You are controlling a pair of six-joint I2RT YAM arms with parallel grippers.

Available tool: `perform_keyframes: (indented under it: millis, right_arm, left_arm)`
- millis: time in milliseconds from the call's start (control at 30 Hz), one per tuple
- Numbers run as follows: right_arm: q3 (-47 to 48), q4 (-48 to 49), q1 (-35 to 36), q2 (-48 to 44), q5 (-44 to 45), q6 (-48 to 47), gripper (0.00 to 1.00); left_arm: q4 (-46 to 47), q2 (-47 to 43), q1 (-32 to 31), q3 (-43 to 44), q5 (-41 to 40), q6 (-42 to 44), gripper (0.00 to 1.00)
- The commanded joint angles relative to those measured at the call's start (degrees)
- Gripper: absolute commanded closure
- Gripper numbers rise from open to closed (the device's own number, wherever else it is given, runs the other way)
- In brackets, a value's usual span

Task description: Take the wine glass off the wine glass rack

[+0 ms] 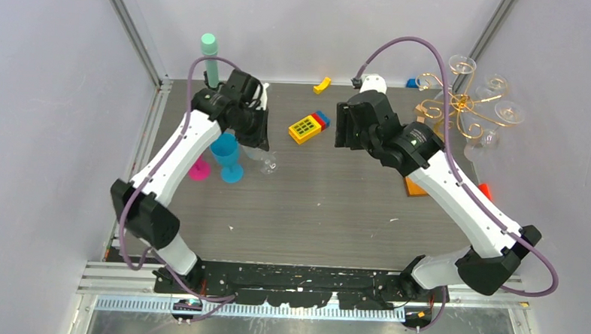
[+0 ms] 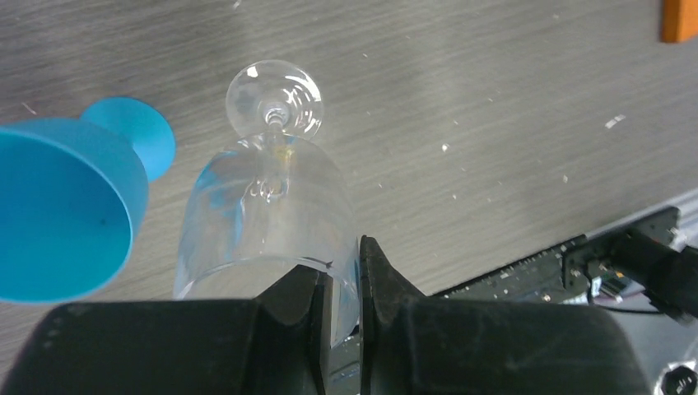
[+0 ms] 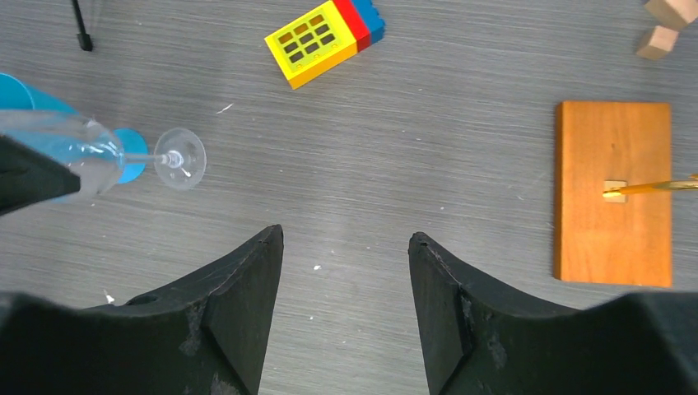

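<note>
A clear wine glass (image 2: 267, 206) stands foot-down over the table at the left, its foot (image 2: 274, 97) by a blue goblet. My left gripper (image 2: 344, 288) is shut on the bowl's rim, one finger inside and one outside. From above the glass (image 1: 263, 161) shows just below the left gripper (image 1: 253, 131). The wine glass rack (image 1: 461, 106), gold wire on an orange wooden base (image 3: 613, 193), stands at the far right with other clear glasses (image 1: 509, 110) hanging on it. My right gripper (image 3: 346, 239) is open and empty over bare table, left of the base.
A blue plastic goblet (image 1: 227, 156) and a pink piece (image 1: 199, 169) stand beside the held glass. A green cylinder (image 1: 209, 58) is at the back left. A yellow toy block (image 1: 307, 127) lies mid-table and a small yellow piece (image 1: 322, 84) behind it. Wooden cubes (image 3: 667, 25) lie near the rack.
</note>
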Motion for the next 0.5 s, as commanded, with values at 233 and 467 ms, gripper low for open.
perform_keyframes:
  millis: [233,467]
  right_arm:
    - [3.58,-3.99,0.19,-7.33,7.67,-2.90,0.37]
    - [3.76,-4.69,0.19,-8.68,8.56,-2.67,0.36]
  left_arm:
    - [-1.87,13.03,-2.55,9.73,-8.42,-0.13,1.00]
    - [-1.06,15.69,-3.42,8.08,-9.36,-0.40,1.00]
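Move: The left hand grips the clear wine glass by its rim. The table spot it is taken to lies about 5 cm ahead, 2 cm right and 24 cm below. The blue goblet stands level with that spot, some 9 cm left of it, the pink goblet another 8 cm left. The toy brick lies 14 cm beyond and 10 cm right of the spot. From the right hand, the rack is roughly 10 cm ahead, 21 cm right and 14 cm below. Keeping its pinch on the clear glass's rim, the left hand lowers it nearly 7 cm beside the blue goblet, first also easing about 4 cm forward, while the wrist turns some 10 degrees to point more steeply down. The empty right hand, fingers still open, travels right and up about 5 cm each and slightly back, nearing the rack. ##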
